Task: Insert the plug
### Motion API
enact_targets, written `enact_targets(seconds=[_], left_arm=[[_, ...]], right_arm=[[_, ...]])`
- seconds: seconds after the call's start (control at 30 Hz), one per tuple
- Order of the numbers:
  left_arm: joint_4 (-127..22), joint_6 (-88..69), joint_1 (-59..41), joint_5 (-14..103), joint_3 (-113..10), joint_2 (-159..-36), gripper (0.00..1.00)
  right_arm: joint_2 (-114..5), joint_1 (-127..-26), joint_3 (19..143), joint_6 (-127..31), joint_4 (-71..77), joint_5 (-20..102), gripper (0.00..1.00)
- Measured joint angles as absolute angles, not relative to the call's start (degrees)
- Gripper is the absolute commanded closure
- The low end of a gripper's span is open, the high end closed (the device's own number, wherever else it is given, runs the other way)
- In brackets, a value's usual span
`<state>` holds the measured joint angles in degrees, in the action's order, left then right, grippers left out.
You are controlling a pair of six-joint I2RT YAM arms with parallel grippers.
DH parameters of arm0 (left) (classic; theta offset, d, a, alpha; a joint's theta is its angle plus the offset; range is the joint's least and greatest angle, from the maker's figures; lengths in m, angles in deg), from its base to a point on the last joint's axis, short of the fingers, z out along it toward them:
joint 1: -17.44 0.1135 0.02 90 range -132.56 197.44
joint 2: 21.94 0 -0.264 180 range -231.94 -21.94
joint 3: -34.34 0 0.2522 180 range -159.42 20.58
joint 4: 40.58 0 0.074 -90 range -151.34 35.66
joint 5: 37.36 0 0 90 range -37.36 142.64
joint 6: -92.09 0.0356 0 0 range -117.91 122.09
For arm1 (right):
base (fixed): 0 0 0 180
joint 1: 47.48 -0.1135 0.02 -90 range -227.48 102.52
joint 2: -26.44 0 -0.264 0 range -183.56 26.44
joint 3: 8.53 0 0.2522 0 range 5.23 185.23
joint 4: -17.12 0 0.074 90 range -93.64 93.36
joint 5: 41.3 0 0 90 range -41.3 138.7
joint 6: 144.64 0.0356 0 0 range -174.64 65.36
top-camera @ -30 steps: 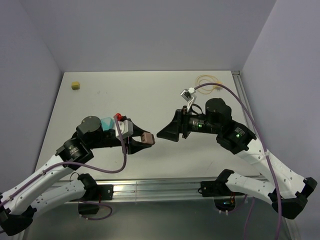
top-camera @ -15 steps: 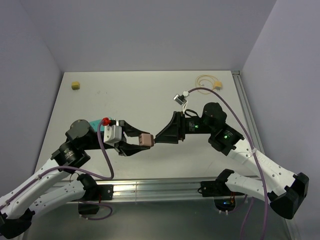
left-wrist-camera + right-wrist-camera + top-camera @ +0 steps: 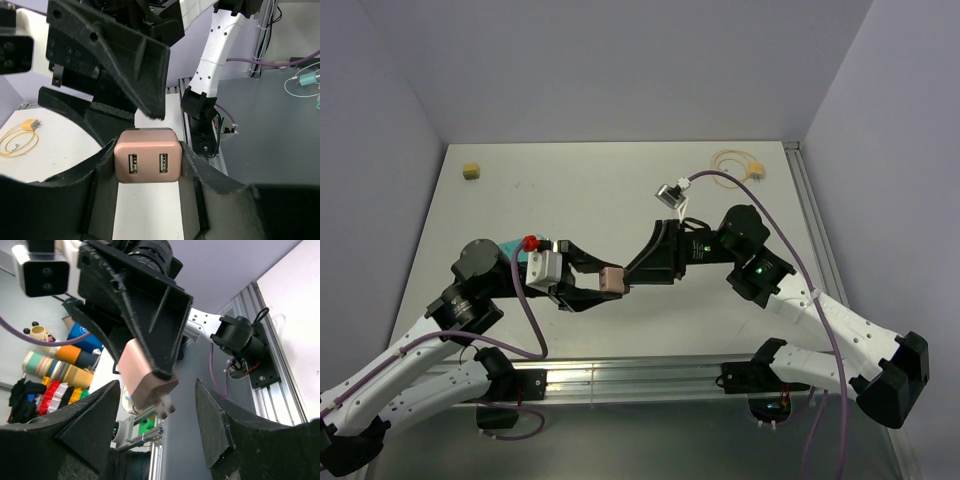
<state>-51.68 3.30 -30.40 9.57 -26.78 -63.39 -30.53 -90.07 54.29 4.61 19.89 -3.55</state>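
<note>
A small yellow connector on a thin pale-yellow looped cable [image 3: 730, 162] lies at the table's far right and shows small in the left wrist view [image 3: 31, 124]. Neither gripper is near it. My left gripper [image 3: 604, 288] is shut on the plug, a pink two-port USB charger block [image 3: 612, 280], held above the table's middle with its ports facing the left wrist camera [image 3: 146, 162]. My right gripper [image 3: 632, 271] faces it, open. Its fingers stand on either side of the charger's pronged end [image 3: 145, 375] with gaps on both sides.
A small yellow cube [image 3: 471, 170] sits at the far left of the table. A teal block [image 3: 513, 250] shows beside the left wrist. An aluminium rail [image 3: 620, 375] runs along the near edge, and walls close in the left, back and right.
The right arm has moved left until its fingers straddle the charger's end, and its jaws have narrowed. The left gripper drew back and up slightly, then held still.
</note>
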Motion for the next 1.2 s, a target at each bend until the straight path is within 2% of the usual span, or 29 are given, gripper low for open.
enact_targets(seconds=[0.17,0.37,0.4,0.47,0.5,0.53,0.6,0.67,0.73,0.8,0.93,1.03,1.2], left_arm=[[-51.6,3.1,-30.4,9.3,-26.8,-63.4,1.0],[-51.8,3.6,-30.4,8.2,-26.7,-63.2,1.0],[-52.0,3.9,-30.4,8.1,-26.7,-62.9,1.0],[-52.0,4.2,-30.4,7.9,-26.7,-62.5,1.0],[-51.9,4.3,-30.4,7.9,-26.7,-62.4,1.0],[-51.9,4.5,-30.4,8.0,-26.7,-62.3,1.0],[-51.8,4.8,-30.4,8.1,-26.7,-62.1,1.0],[-51.8,5.3,-30.4,8.3,-26.7,-62.1,0.88],[-52.3,5.8,-30.5,8.7,-26.8,-61.9,0.71],[-53.2,6.3,-30.7,9.2,-26.8,-61.7,0.62],[-54.5,7.5,-30.8,10.7,-26.8,-60.8,0.37],[-57.1,8.2,-30.7,13.0,-26.8,-59.5,0.26],[-60.1,9.8,-30.7,15.4,-26.8,-57.9,0.24]], right_arm=[[-32.9,-91.6,54.3,5.4,20.9,-3.5,0.38],[-34.1,-92.8,54.8,7.8,23.7,-4.4,0.67],[-34.4,-92.9,54.9,8.2,24.5,-4.6,0.75],[-34.5,-93.3,54.8,9.3,25.8,-4.7,0.83],[-34.6,-93.3,54.7,9.8,26.5,-4.8,0.94],[-34.7,-93.3,54.6,10.4,27.2,-4.8,1.0],[-34.7,-93.3,54.3,11.3,28.2,-4.8,1.0],[-34.7,-93.3,54.2,11.8,28.7,-4.8,1.0],[-34.7,-93.3,53.8,12.4,29.5,-4.6,1.0],[-34.7,-93.3,53.6,12.7,29.5,-4.5,1.0],[-34.7,-93.3,53.5,13.1,29.2,-4.1,1.0],[-34.5,-93.4,53.5,13.1,29.4,-4.5,1.0],[-34.3,-93.6,53.7,12.7,28.2,-5.0,1.0]])
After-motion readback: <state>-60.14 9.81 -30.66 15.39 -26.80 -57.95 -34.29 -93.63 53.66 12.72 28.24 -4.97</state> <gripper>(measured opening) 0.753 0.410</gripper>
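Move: The left gripper already holds the plug at its fingertips, centred on the hand, with the prong side turned towards the right gripper. The right gripper's fingers wait about 4 cm to the left hand's right, level with it in height and reach. From the right hand the plug lies roughly 3 cm to its left, with 0 cm ahead or back and at the same height. The grippers meet well above the table, with nothing else close by. Bring the right gripper about 1.5 cm left, with a similar drift back, onto the prong end of the plug and close its fingers there while the left hand still holds on and eases slightly back. Once the right fingers have a grip, open the left ones and draw that hand about 1.5 cm left, off the plug. ##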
